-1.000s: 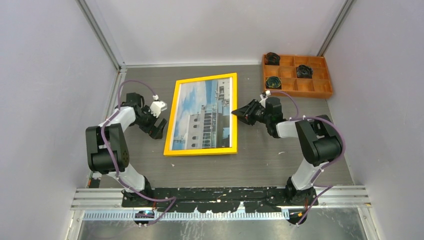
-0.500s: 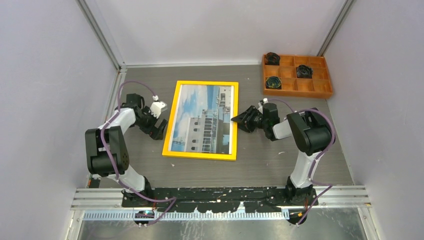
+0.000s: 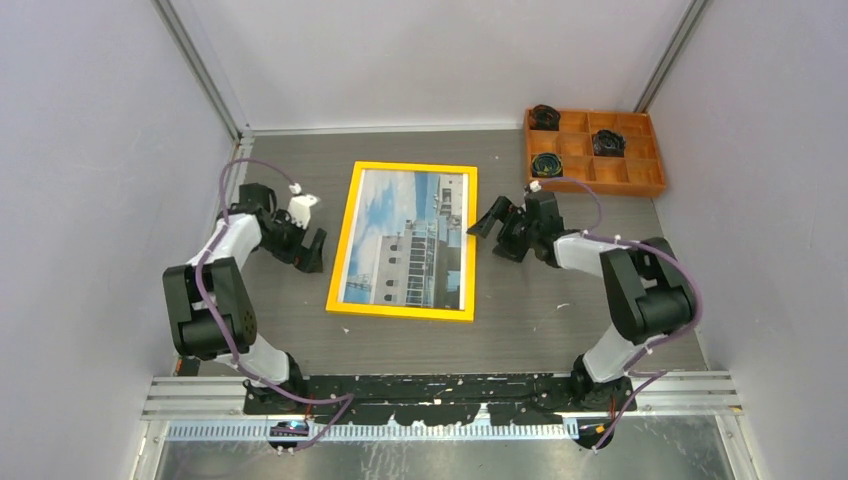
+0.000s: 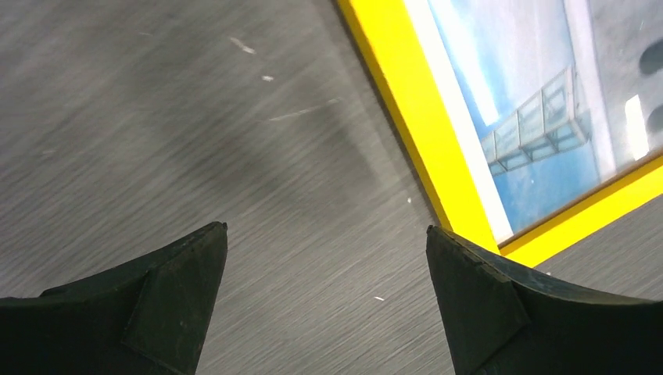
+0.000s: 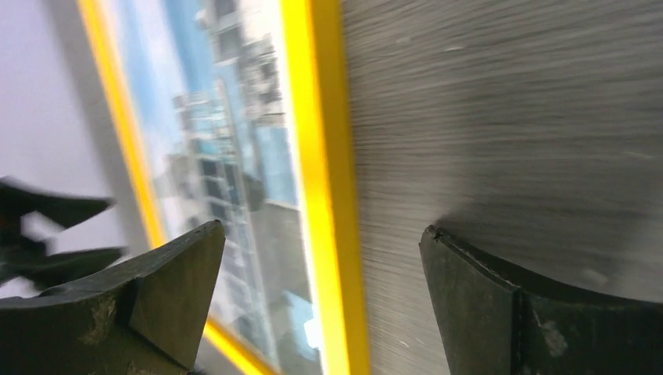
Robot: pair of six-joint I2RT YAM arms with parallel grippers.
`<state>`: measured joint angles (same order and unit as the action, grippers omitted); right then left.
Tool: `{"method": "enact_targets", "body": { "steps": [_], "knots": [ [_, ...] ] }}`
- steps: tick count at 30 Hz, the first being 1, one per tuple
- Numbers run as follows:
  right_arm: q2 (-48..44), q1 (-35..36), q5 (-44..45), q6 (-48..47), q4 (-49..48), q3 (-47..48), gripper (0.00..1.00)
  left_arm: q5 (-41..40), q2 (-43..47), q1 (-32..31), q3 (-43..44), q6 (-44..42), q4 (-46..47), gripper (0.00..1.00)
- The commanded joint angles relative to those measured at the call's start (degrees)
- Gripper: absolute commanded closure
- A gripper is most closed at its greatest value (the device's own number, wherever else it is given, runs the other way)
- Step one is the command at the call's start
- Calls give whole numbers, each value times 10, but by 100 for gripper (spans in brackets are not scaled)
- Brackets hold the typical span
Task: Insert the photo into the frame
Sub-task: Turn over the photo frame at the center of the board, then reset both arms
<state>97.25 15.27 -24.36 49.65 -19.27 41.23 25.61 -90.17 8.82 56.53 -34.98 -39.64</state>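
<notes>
The frame [image 3: 343,240] lies flat, face up, in the middle of the table, its thin yellow border around the photo [image 3: 405,240] of a white building under blue sky. My left gripper [image 3: 313,250] is open just off the frame's left edge, touching nothing. In the left wrist view the left gripper [image 4: 325,228] has bare table between its fingers, with the frame [image 4: 414,117] and photo [image 4: 532,94] at upper right. My right gripper [image 3: 495,237] is open beside the right edge. In the right wrist view the right gripper [image 5: 322,228] straddles the frame [image 5: 313,117] edge above it, the photo [image 5: 234,133] to the left.
An orange compartment tray [image 3: 600,187] with dark coiled items stands at the back right, behind my right arm. Grey walls close in the table on the left, back and right.
My right gripper has opened, let go of the frame's right edge and come down slightly beside it. The frame has settled flat. My left gripper has risen a little.
</notes>
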Motion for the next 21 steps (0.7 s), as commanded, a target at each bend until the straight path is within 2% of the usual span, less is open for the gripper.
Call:
{"method": "enact_targets", "body": {
  "steps": [1, 4, 8, 11, 13, 14, 16, 18, 21],
  "knots": [
    [-99, -1, 247, -153, 332, 79, 0, 57, 38, 44, 54, 63, 6, 0],
    [-168, -1, 353, -195, 401, 107, 0, 85, 47, 69, 62, 103, 26, 0],
    [-292, -1, 477, -216, 364, 76, 0, 104, 68, 73, 20, 170, 103, 0],
    [-357, -2, 594, -222, 282, 13, 0, 90, 76, 73, -32, 240, 199, 0],
    [-367, -3, 641, -303, 149, -58, 0, 84, 78, 74, -70, 284, 293, 0],
    [-363, -3, 653, -344, 49, -96, 0, 82, 78, 73, -93, 304, 342, 0],
    [-349, -4, 672, -397, -55, -149, 0, 72, 73, 73, -143, 352, 449, 0],
    [-335, -14, 687, -400, -99, -173, 0, 63, 63, 74, -184, 393, 527, 0],
    [-298, -48, 671, -389, -159, -192, 0, 75, 54, 73, -223, 384, 589, 0]
  ]
}}
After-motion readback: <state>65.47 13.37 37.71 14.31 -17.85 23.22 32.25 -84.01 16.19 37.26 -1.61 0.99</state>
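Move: Some 17 cm to the right hand's left, level with it and about 4 cm lower, is the middle of the photo frame, lying face up with its right edge only 2 cm or so away. The wooden tray stands about 24 cm to that hand's right and 21 cm farther out. From the left hand the frame's middle is roughly 21 cm right, 3 cm ahead and 4 cm lower. Leaving the laid-down frame, the right hand swings about 23 cm right, arching up and sinking partway again, while it rolls left side down and turns clockwise until its open fingers point more steeply down. Beside the frame's left edge the open left hand goes some 4 cm forward, up and back down to its starting height, turning counter-clockwise. ##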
